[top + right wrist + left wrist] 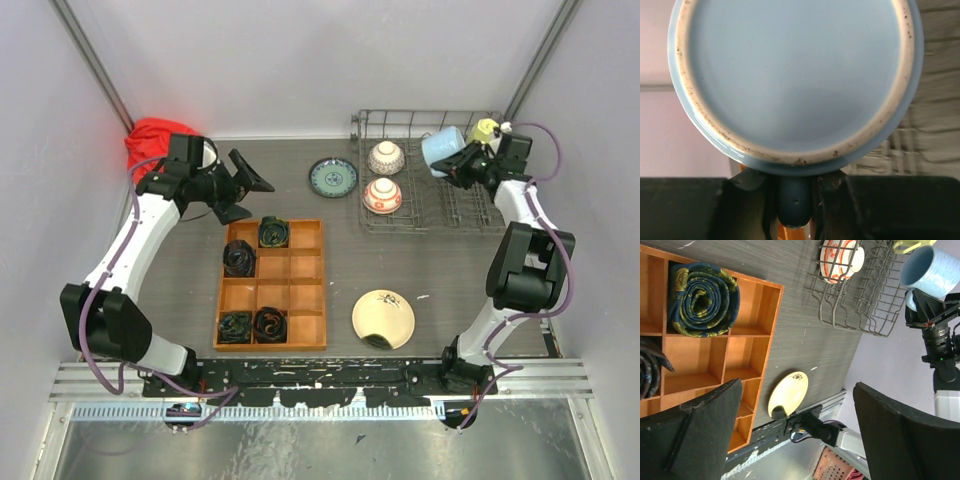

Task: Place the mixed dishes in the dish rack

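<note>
The dish rack (470,215) stands at the back right, with two white-and-red bowls (386,157) (382,195) in its left part. My right gripper (462,166) is shut on the handle (794,202) of the light blue cup (442,150), holding it above the rack. The cup's base (795,75) fills the right wrist view. A pale yellow mug (484,130) sits at the rack's far right corner. The teal plate (333,177) lies on the table left of the rack. The cream plate (383,318) lies near the front. My left gripper (245,190) hovers open and empty at the back left.
A wooden compartment tray (290,290) with rolled dark cloths (273,232) sits centre-left, below my left gripper. A red cloth (155,140) lies in the back left corner. Walls close in the table on three sides.
</note>
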Action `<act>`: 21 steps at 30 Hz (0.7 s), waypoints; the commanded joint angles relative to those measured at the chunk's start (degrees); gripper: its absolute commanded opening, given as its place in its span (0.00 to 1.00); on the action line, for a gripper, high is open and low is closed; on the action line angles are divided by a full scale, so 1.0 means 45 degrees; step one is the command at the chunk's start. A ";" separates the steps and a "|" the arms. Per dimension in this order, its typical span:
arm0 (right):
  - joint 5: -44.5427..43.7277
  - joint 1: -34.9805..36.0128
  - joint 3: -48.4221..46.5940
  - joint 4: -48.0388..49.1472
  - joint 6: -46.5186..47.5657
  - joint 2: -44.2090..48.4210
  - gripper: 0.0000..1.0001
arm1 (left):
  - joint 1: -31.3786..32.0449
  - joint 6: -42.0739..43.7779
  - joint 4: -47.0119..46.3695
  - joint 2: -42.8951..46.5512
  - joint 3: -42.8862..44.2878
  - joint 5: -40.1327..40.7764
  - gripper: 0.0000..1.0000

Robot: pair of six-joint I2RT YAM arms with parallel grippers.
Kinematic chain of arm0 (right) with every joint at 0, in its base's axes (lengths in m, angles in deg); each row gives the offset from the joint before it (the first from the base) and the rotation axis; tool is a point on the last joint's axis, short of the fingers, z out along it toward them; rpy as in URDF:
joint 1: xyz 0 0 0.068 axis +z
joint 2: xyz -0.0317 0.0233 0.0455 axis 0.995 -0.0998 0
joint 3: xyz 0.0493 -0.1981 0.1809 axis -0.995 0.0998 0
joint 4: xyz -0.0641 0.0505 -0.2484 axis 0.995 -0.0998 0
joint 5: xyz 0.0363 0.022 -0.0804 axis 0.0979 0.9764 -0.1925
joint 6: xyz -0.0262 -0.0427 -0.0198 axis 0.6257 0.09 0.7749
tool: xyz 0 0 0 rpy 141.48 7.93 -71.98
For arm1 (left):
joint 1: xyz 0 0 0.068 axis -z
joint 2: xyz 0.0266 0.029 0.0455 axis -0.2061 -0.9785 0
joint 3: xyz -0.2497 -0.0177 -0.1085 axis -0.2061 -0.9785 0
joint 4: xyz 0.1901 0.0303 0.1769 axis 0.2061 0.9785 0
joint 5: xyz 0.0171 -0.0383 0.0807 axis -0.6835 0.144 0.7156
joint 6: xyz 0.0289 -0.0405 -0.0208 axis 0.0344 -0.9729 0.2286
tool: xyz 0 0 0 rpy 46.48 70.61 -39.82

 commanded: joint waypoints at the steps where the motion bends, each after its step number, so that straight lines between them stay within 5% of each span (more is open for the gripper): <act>1: -0.1032 -0.0963 -0.1138 -0.0404 0.1861 0.1325 0.01 | -0.0091 0.1303 0.0702 0.0566 -0.0325 0.0142 0.99; 11: -0.4536 -0.1674 -0.2910 -0.3148 0.5453 0.0513 0.01 | -0.0492 0.1590 0.0370 0.0079 -0.0521 -0.0517 0.99; 21: -0.7045 -0.1679 -0.3455 -0.3343 0.6262 -0.0501 0.01 | -0.0604 0.1656 0.0404 -0.0780 -0.0071 -0.0634 0.99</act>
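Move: The blue mug is already held by its handle in the right fingers. It is to go to the free space at the rack's right end, about 13 cm to this hand's right, level with it fore and aft and some 13 cm below. The yellow mug stands about 10 cm to the hand's right, 12 cm farther out and 11 cm down; the orange bowl is some 22 cm to the left and 2 cm ahead, 14 cm down. From the left hand that space lies roughly 80 cm right, 13 cm ahead, 17 cm lower. Carry the blue mug about 15 cm to the right over the rack with the right gripper, sinking only slightly, towards the free space on the near side of the yellow mug. Keep the fingers shut on the handle while rolling the hand some 30 degrees, left side down, and swinging it a little clockwise. Let the empty, open left hand sink about 3 cm. ##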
